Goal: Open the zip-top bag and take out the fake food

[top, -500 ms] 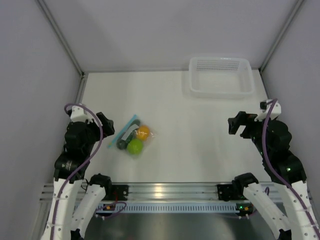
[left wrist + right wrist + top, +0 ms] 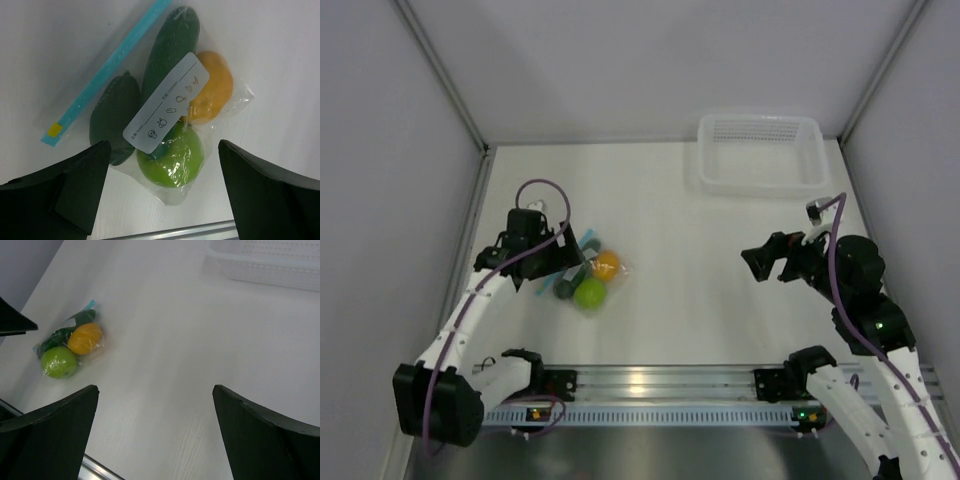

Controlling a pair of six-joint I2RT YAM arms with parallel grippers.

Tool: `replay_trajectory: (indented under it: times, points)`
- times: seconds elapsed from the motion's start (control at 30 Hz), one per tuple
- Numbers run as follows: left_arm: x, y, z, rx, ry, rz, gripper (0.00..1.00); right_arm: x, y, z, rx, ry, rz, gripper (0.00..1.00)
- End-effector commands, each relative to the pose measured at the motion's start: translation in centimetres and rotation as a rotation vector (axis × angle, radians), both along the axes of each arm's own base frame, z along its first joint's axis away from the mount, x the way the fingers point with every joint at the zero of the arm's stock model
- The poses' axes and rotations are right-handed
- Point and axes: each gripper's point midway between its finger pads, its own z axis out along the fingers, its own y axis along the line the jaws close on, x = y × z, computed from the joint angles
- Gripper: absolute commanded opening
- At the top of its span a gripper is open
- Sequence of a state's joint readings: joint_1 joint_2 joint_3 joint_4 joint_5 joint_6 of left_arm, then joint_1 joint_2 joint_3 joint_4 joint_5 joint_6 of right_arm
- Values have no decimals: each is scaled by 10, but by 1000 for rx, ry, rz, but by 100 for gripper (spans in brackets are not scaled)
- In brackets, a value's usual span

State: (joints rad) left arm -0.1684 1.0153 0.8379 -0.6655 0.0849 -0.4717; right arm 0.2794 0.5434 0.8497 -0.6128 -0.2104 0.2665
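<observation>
The zip-top bag (image 2: 588,276) lies flat on the white table, left of centre, its light blue zip strip (image 2: 102,77) shut along the far-left edge. Inside it are the fake food pieces: an orange fruit (image 2: 214,92), a lime-green ball (image 2: 172,162), a dark green oval (image 2: 111,115) and a long cucumber (image 2: 170,45), partly behind a white label (image 2: 167,102). My left gripper (image 2: 558,262) hovers just above the bag, open, jaws on either side of the lime ball, touching nothing. My right gripper (image 2: 762,262) is open and empty over bare table, well to the right of the bag (image 2: 67,347).
A white mesh basket (image 2: 760,155) stands at the back right corner, also visible in the right wrist view as the basket (image 2: 270,267). Grey walls close the table on three sides. A metal rail (image 2: 660,382) runs along the near edge.
My left arm has swung out from the left edge to above the bag. My right gripper has moved left and slightly down toward the table's middle. The bag has not moved.
</observation>
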Motion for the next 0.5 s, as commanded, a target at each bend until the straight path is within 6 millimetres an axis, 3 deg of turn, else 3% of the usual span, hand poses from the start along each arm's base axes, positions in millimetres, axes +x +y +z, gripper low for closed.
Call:
replay_trajectory:
  times: [0.0,0.13,0.3,0.47]
  points:
    - [12,-23,-9,-28,21,-78,93,0,21,10,62,-32,107,100]
    - [10,-39,-24,32,64,-120,90,-2,29,3,69,-4,153,99]
    - [4,-41,-54,189,115,-103,83,-5,32,10,79,-17,178,99]
    - [1,-56,-64,257,128,-142,59,-5,34,12,83,-23,189,99]
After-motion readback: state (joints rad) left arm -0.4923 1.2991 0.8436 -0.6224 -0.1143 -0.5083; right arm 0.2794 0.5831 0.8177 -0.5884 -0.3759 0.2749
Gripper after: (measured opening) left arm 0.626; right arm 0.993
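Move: The zip-top bag lies about 5 cm to the left hand's right, level fore and aft and some 9 cm below. In it the green fruit sits around 4 cm back and 5 cm right of this hand, the orange fruit about 2 cm ahead and 9 cm right; the blue zip strip is some 4 cm ahead and 1 cm left. For the right hand the bag is about 36 cm left, 4 cm ahead and 21 cm below. The left fingertips come down onto the bag at the label's near end, over the green fruit, and start closing on it, stopping still well over half open. The hand sinks about 7 cm while sweeping 5 to 6 cm right, the wrist turning some 20 degrees, steeper and with its left side rising. The right hand, open, edges about 2.5 cm left towards the bag. ##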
